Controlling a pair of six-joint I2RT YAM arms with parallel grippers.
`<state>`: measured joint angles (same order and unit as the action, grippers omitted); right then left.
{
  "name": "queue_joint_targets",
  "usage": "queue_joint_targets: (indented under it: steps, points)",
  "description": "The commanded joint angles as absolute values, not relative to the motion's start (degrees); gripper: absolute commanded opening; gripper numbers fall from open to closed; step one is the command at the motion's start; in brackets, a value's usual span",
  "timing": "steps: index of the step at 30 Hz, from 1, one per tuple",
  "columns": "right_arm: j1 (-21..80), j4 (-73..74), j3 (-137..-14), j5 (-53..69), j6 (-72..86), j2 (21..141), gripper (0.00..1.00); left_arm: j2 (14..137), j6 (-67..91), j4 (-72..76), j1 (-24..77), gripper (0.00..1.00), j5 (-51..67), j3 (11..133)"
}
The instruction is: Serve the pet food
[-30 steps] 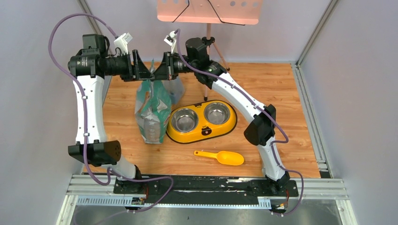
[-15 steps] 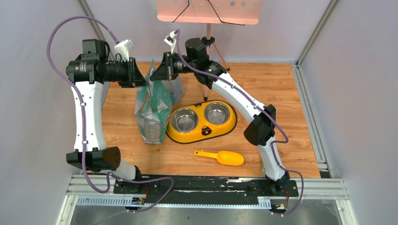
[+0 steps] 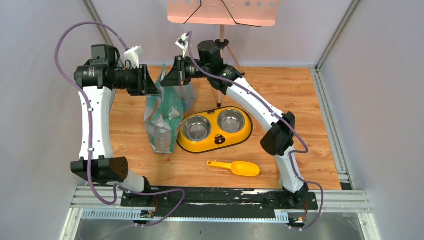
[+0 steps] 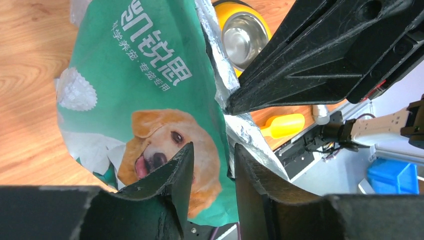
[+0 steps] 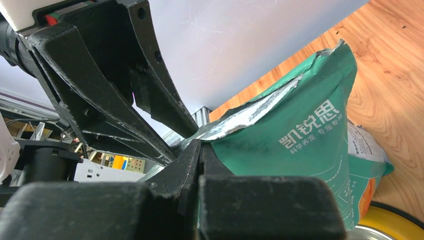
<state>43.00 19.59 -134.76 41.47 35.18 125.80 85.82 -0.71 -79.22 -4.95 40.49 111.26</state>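
The pet food is hidden inside the green-and-white bag, which stands upright at the back left of the wooden table. My right gripper is shut on the bag's foil top edge. My left gripper faces it from the left, open. Its fingers flank the same torn foil lip without pinching it. The yellow double feeder with two empty steel bowls sits just right of the bag. An orange scoop lies in front of the feeder.
A tripod leg stands behind the feeder, carrying a pink board overhead. Grey walls close in on the left, back and right. A metal rail runs along the near edge.
My left gripper moved down a little and partly closed its jaws. The right gripper and bag stayed put.
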Motion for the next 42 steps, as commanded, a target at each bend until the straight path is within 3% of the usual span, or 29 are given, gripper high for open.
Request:
queue_joint_targets:
  steps: [1, 5, 7, 8, 10, 21, 25, 31, 36, 42]
  points:
    - [43.06, 19.77, -134.53, 40.00, 33.50, 122.34, 0.00, 86.37, 0.74, -78.01, -3.80, 0.45, 42.47, 111.99]
    - [43.13, 19.79, -134.69, 39.91, 33.17, 122.26, 0.00, 87.24, 0.12, -78.62, -2.12, 0.38, 41.22, 112.53]
    - [43.23, 19.89, -134.84, 39.72, 32.67, 122.22, 0.00, 87.58, -1.16, -79.19, -1.01, 0.28, 41.02, 112.33]
    - [43.24, 20.17, -134.86, 39.42, 32.16, 121.99, 0.00, 87.79, -2.11, -79.72, -0.65, 0.15, 40.95, 112.37]
    - [43.09, 21.87, -134.77, 38.11, 29.79, 120.91, 0.00, 87.77, -2.88, -80.20, 1.39, 0.01, 39.07, 112.85]
    - [35.26, 31.64, -120.36, 31.98, 19.16, 104.70, 0.00, 85.97, -5.06, -76.47, 1.14, 0.00, 15.54, 122.88]
    - [35.05, 31.55, -118.97, 31.75, 18.00, 104.44, 0.00, 86.61, -4.55, -75.04, 1.14, 0.00, 18.76, 125.28]
    - [36.60, 29.53, -127.71, 34.23, 13.64, 108.21, 0.01, 88.47, -3.46, -73.97, 1.21, 0.00, 29.66, 130.36]
    - [38.84, 28.74, -134.84, 29.25, 15.53, 112.47, 0.63, 89.39, -5.52, -74.07, 1.23, 0.00, 24.99, 133.84]
    - [43.33, 28.85, -136.99, 27.35, 17.79, 118.31, 0.97, 89.90, -5.49, -73.17, 1.53, 0.00, 26.24, 134.49]
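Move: The pet food bag's pinched-up rim runs between the left hand's parted fingers, its near edge about 2 cm right and 1 cm below that hand, level fore and aft. The shut right fingers already hold the rim at their tips. From the left hand, the bowl stand is roughly 22 cm right, level fore and aft and 32 cm down; the clear container lies some 12 cm ahead, 8 cm right and 27 cm down. The bag's rim is caught by the left fingers, which shift about 2 cm right and a little down, close on it, then draw it left and up, rolling some 20 degrees. Against that hold the right hand, still shut, pulls about 12 cm right towards above the bowl stand, then opens wide while it rises and swings back some 5 cm left towards the bag's mouth. ##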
